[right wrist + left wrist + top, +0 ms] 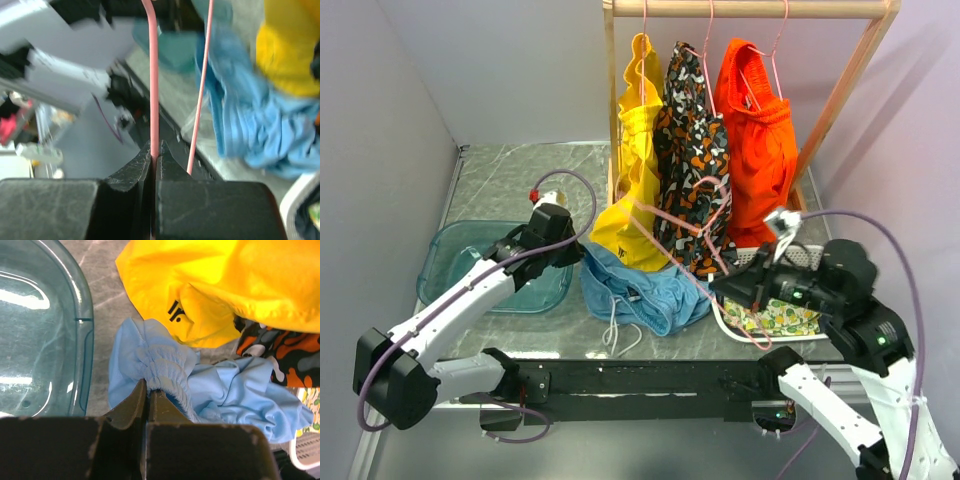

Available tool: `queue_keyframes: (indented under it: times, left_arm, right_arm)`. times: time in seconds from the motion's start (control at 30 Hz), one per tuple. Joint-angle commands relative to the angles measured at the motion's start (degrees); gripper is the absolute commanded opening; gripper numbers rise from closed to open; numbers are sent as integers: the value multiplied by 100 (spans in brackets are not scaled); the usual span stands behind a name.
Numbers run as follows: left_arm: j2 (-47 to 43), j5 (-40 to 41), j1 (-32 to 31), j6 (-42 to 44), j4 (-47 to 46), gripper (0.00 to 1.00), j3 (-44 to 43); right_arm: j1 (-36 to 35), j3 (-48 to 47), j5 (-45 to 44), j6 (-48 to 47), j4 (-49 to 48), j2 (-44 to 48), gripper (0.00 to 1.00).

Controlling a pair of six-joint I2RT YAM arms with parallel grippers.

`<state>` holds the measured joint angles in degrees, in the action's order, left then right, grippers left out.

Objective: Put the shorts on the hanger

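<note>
The light-blue shorts (640,290) lie crumpled on the table below the hanging clothes; they also show in the left wrist view (225,390) and the right wrist view (245,115). My left gripper (149,390) is shut on the shorts' gathered elastic waistband, at their left end (578,252). The pink wire hanger (682,228) is held in the air above the shorts, slanting from the yellow garment toward my right gripper (720,287). My right gripper (155,150) is shut on one wire of the hanger (154,75); a second wire runs beside it.
A wooden rack (750,8) holds a yellow garment (638,150), a patterned one (695,150) and orange shorts (760,140) on hangers. A teal plastic bin (450,265) sits at the left. A white basket (745,330) with lemon-print cloth (785,318) sits at the right.
</note>
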<state>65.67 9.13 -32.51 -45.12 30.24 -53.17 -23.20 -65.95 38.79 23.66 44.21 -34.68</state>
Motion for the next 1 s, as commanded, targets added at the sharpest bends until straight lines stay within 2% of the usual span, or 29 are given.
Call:
queue_keyframes:
  times: [0.0,0.2,0.33,0.43,0.6,0.97]
  left_arm:
    - [121,195,96,-199,-159,1,-264]
    - [60,221,131,-85,-159,1,-352]
    - [7,212,131,30,-106,1,-431]
    - [-19,248,131,100,-45,1,-458]
    - [-89,177,131,188,-9,1,-440]
    - [-520,-332,114,390,140,1,-493]
  right_arm:
    - [-579,425,-739,-397,387,5,0]
    - [-1168,803,-793,-503,501,-13,0]
    - [-1713,1084,-1021,-196,116,-74,0]
    - [-2214,1076,-1487,-55,-26,-215,0]
    - [-2566,988,-1962,130,-237,-417,0]
    - [-3541,1515,-3148,675,-1581,-874,0]
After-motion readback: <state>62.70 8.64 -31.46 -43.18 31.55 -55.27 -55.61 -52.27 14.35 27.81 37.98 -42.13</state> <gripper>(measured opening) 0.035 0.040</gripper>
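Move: My right hand already grips one end of the pink hanger. The blue shorts it is bound for lie roughly 10 cm to its left, 9 cm ahead and 32 cm below. From that hand, the yellow shorts' hem hangs 20 cm ahead, 14 cm left and 26 cm below, and the white basket sits 10 cm ahead, 17 cm right and 33 cm below. My left hand still pinches the waistband, with the shorts' middle about 8 cm back, 13 cm right and 12 cm below. I lower the hanger towards the shorts' open waistband with my right hand, dropping quickly about 11 cm, then easing some 6 cm to my left; it draws back a little on the way, and the fingers tip down about 15 degrees. My left hand keeps its pinch on the waistband and, near the end, lifts it about 2 cm. Both grippers stay shut. ##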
